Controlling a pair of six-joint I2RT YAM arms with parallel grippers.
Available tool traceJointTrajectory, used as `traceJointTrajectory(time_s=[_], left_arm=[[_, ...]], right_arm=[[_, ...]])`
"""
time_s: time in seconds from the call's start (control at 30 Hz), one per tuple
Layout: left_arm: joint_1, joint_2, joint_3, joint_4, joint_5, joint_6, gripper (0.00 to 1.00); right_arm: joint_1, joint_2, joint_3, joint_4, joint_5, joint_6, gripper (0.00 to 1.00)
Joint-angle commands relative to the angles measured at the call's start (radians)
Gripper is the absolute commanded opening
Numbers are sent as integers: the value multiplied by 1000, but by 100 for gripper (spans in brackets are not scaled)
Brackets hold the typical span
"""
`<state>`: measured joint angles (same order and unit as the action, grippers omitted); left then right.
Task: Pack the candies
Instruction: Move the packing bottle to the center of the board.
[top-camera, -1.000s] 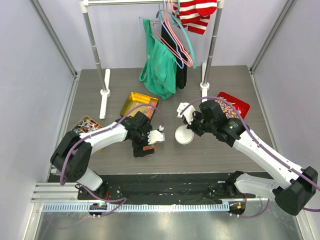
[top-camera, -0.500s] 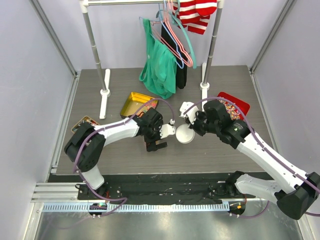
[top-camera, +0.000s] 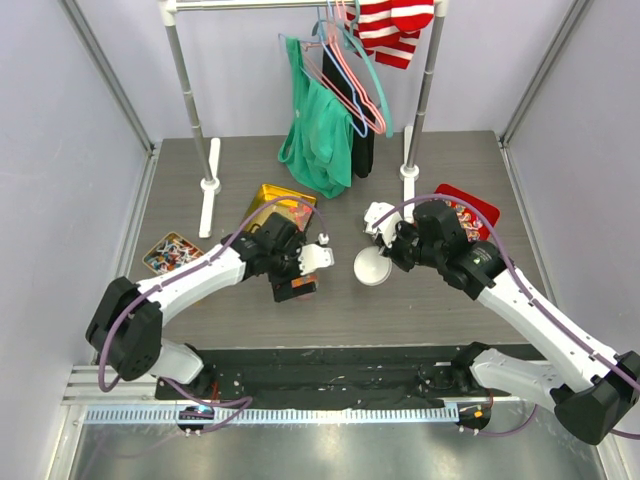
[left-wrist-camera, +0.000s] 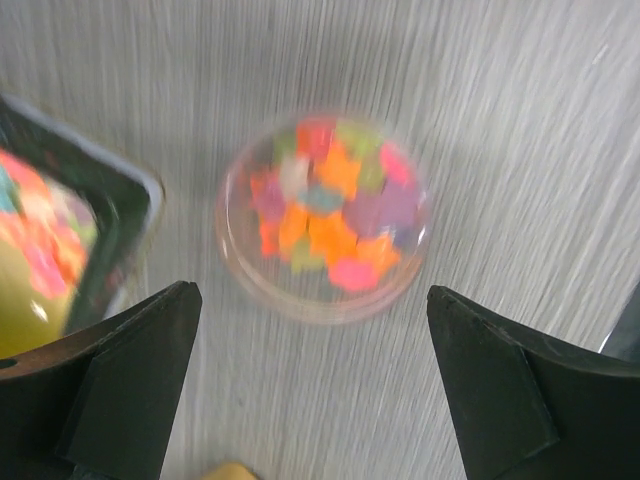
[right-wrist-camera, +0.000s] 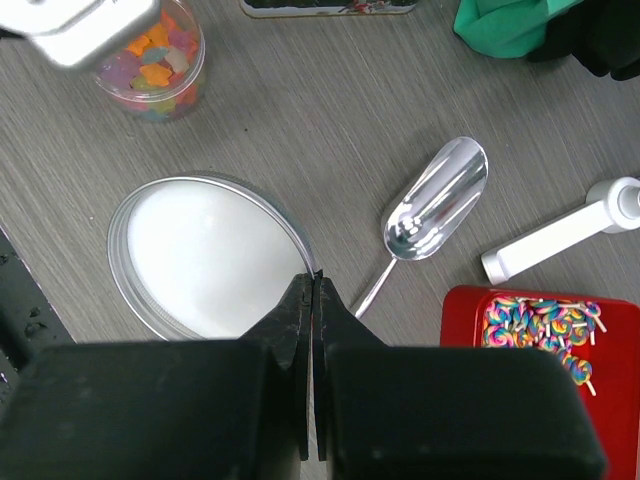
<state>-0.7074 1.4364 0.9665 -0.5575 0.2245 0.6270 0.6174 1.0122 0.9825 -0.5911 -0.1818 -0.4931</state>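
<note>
The candies (left-wrist-camera: 325, 205) are small bright orange, yellow, green and pink pieces filling a clear round jar (left-wrist-camera: 245, 270). They also show in the right wrist view (right-wrist-camera: 150, 65). My left gripper (left-wrist-camera: 310, 300) hangs open right over the jar, one finger on each side and touching nothing. From above, the left gripper (top-camera: 296, 285) hides most of the jar. My right gripper (right-wrist-camera: 315, 278) is shut on the rim of a round white lid (right-wrist-camera: 200, 250) and holds it above the table beside the jar. The same lid (top-camera: 371, 268) is seen from above.
A gold tin (top-camera: 272, 198) with more coloured pieces stands just behind the jar. A silver scoop (right-wrist-camera: 435, 200) lies on the table by a red tray (top-camera: 470, 212) of swirl candies. A small tin (top-camera: 172, 252) sits far left. A clothes rack (top-camera: 325, 130) stands at the back.
My left arm swung right toward the lid, then came back left over the jar. The right gripper and lid shifted very slightly right.
</note>
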Motion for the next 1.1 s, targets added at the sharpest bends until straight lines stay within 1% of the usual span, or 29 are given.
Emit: traceJointTrajectory(time_s=[0.0, 0.13, 0.23, 0.27, 0.33, 0.37, 0.43, 0.47, 0.67, 0.7, 0.77, 0.8, 0.97, 1.07], left_arm=[[78, -48, -41, -56, -48, 59, 100], [129, -65, -48, -61, -48, 88, 99], [148, -45, -55, -44, -62, 108, 92], [148, -36, -60, -36, -63, 114, 82], [148, 11, -61, -12, -60, 114, 71], [148, 34, -57, -9, -60, 114, 63], [148, 96, -37, -5, -54, 105, 56], [148, 113, -31, -1, -48, 103, 47], [146, 162, -3, 37, -5, 71, 46], [146, 163, 4, 39, 21, 65, 46], [141, 170, 26, 38, 45, 47, 42], [137, 174, 32, 38, 67, 42, 41], [79, 216, 70, 38, 79, 17, 36], [42, 258, 81, 41, 90, -1, 36]], right_arm=[[-8, -23, 1, 47, -16, 16, 1], [-11, -26, -2, 48, -19, 18, 1], [-16, -20, -5, 50, -18, 19, 1], [-16, -20, -8, 53, -18, 18, 1], [-18, -18, -8, 53, -18, 19, 1], [-18, -20, -10, 54, -18, 19, 1], [-21, -20, -13, 56, -16, 18, 1], [-21, -24, -15, 57, -15, 18, 1], [-27, -21, -22, 68, -4, 14, 1], [-25, -23, -21, 68, -4, 14, 1], [-25, -21, -22, 70, -2, 16, 1], [-27, -23, -22, 70, -2, 16, 1], [-27, -27, -19, 71, 2, 18, 1], [-30, -32, -19, 71, 2, 18, 1]])
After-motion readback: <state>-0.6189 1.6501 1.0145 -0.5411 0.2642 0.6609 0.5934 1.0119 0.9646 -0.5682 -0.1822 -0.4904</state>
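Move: The packing bottle of candies stands almost under the left hand's wide-open fingers, about 1 cm to the right and level fore and aft, its middle some 5 cm below. The yellow candy tray lies about 17 cm farther out and 4 cm to the left, 7 cm down; the round lid in the right gripper is some 15 cm to the right, 3 cm ahead and 10 cm higher. From the right hand the bottle is about 16 cm left, 4 cm back and 17 cm below. Leftward first: the left hand swings about 6 cm off the bottle's top, its fingers drawing together to roughly a third open, then sinks about 5 cm beside the bottle. From there it turns back right some 5 cm, rising slightly, and brings its half-shut fingertips against the bottle's left side to push it along the board. ##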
